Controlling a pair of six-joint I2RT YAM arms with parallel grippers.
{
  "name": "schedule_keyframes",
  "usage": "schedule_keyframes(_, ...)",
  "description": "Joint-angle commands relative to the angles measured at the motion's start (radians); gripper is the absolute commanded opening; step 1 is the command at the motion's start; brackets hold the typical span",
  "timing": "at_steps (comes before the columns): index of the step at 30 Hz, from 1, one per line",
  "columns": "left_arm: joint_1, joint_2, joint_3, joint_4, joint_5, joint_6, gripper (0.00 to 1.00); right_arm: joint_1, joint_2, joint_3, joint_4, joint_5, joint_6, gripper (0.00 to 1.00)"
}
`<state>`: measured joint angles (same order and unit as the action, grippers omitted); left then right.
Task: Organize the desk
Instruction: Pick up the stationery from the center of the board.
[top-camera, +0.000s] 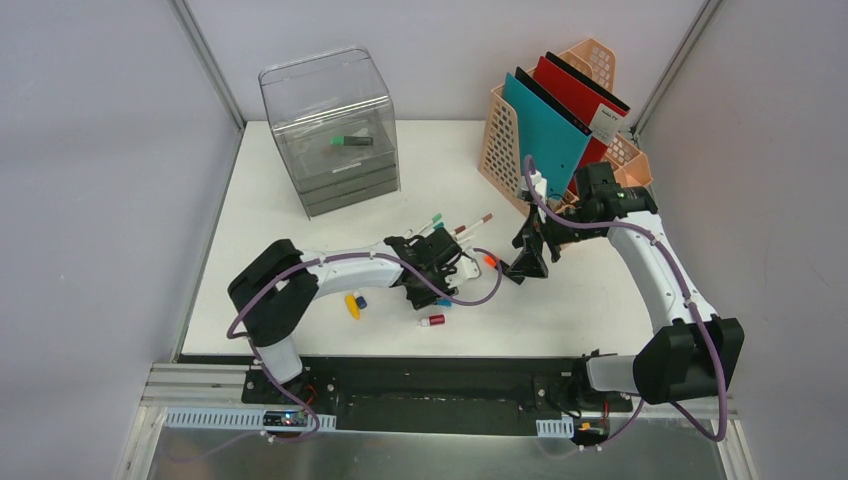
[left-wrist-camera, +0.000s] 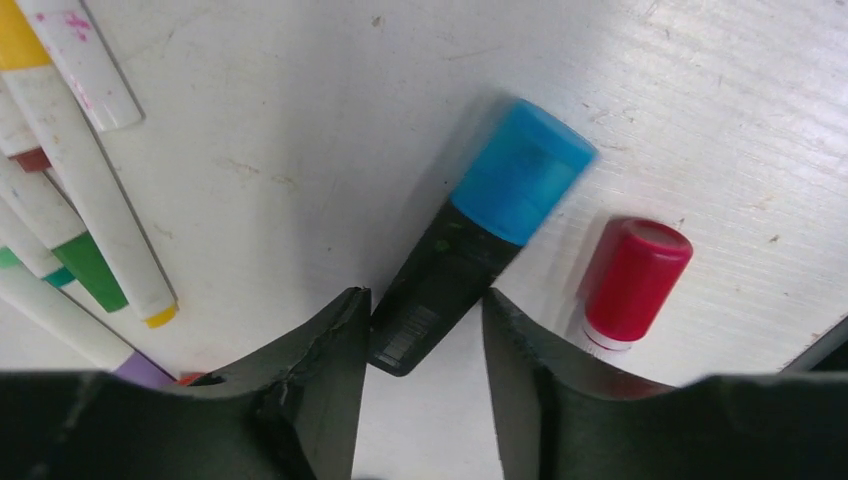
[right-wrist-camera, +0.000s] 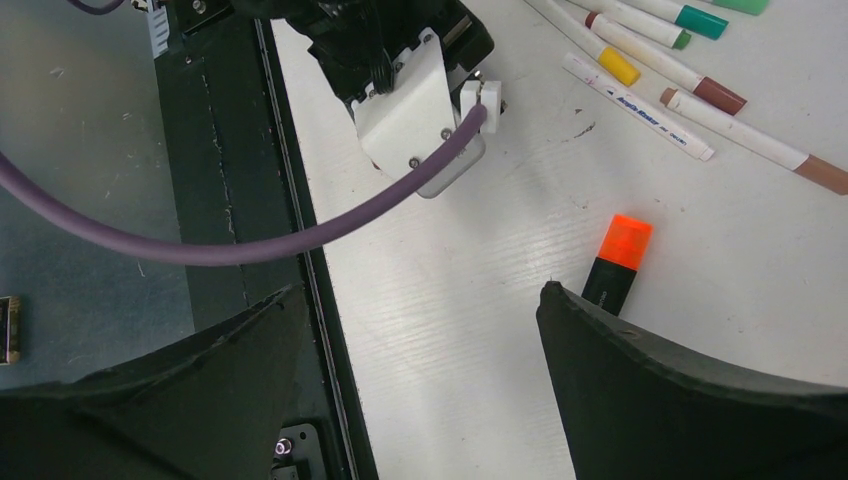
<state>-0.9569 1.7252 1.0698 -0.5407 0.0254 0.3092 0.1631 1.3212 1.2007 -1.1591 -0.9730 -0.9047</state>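
Observation:
On the white desk (top-camera: 600, 300), a black highlighter with a blue cap (left-wrist-camera: 480, 230) lies at an angle. Its tail end sits between the fingers of my left gripper (left-wrist-camera: 425, 330). The left finger touches it, and bare desk shows beside the right finger, so the jaws are open. From above, the left gripper (top-camera: 428, 280) is low over the desk's middle. My right gripper (right-wrist-camera: 420, 295) hangs wide open and empty over the desk. An orange-capped highlighter (right-wrist-camera: 620, 260) lies just past its right finger. In the top view the right gripper (top-camera: 525, 262) is beside the orange highlighter (top-camera: 489, 261).
A red-capped marker (left-wrist-camera: 635, 280) lies in front of the blue one. Several felt pens (top-camera: 455, 228) are fanned out behind the left gripper. A yellow highlighter (top-camera: 352, 305) lies near the left forearm. A clear drawer unit (top-camera: 330, 130) stands back left and a peach file rack (top-camera: 510, 140) with folders back right.

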Motion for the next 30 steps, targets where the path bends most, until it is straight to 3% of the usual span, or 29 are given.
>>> schedule_keyframes(1,-0.012,0.027,0.048,0.007,-0.04,0.022,0.42,-0.005,-0.01,0.036,-0.008,-0.013,-0.042,0.88)
schedule_keyframes(6,-0.013,0.072,0.065,0.007,-0.046,0.013,0.41,-0.005,-0.011,0.036,-0.012,-0.022,-0.045,0.88)
schedule_keyframes(10,-0.012,0.089,0.084,0.008,-0.057,-0.011,0.26,-0.005,-0.01,0.036,-0.017,-0.029,-0.048,0.88)
schedule_keyframes(12,-0.012,0.087,0.091,0.01,-0.063,-0.033,0.13,-0.005,-0.008,0.037,-0.019,-0.037,-0.048,0.88)
schedule_keyframes(16,-0.012,0.039,0.068,0.049,-0.075,-0.074,0.01,-0.005,-0.005,0.041,-0.025,-0.054,-0.05,0.88)
schedule_keyframes(30,-0.008,-0.193,-0.139,0.266,-0.119,-0.212,0.0,-0.039,0.003,0.068,-0.047,-0.144,-0.03,0.89)
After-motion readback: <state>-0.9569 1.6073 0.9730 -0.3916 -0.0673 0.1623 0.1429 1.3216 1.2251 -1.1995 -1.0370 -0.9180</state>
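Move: The black-and-blue highlighter lies under the left hand's half-open fingers, its middle about 3 cm to the right, 1 cm ahead and 1 cm below, with the black end between the fingertips. The red bottle is roughly 4 cm back and 3 cm right, the bunch of pens some 12 cm ahead and 2 cm right, the orange highlighter about 8 cm ahead and 18 cm right. From the right hand the black-and-blue highlighter is some 16 cm left, level, and 19 cm below. Staying low over the board, the left hand slides about 2 cm forward and 1 cm right towards the black-and-blue highlighter while its fingers close from half open and pinch the black body near its plain end, the blue cap sticking out towards the robot's right. Keeping that pinch, the hand then rises some 2 cm off the board, easing about 1 cm back to the left as the wrist turns and tilts roughly 15 degrees, part of it counter-clockwise. ##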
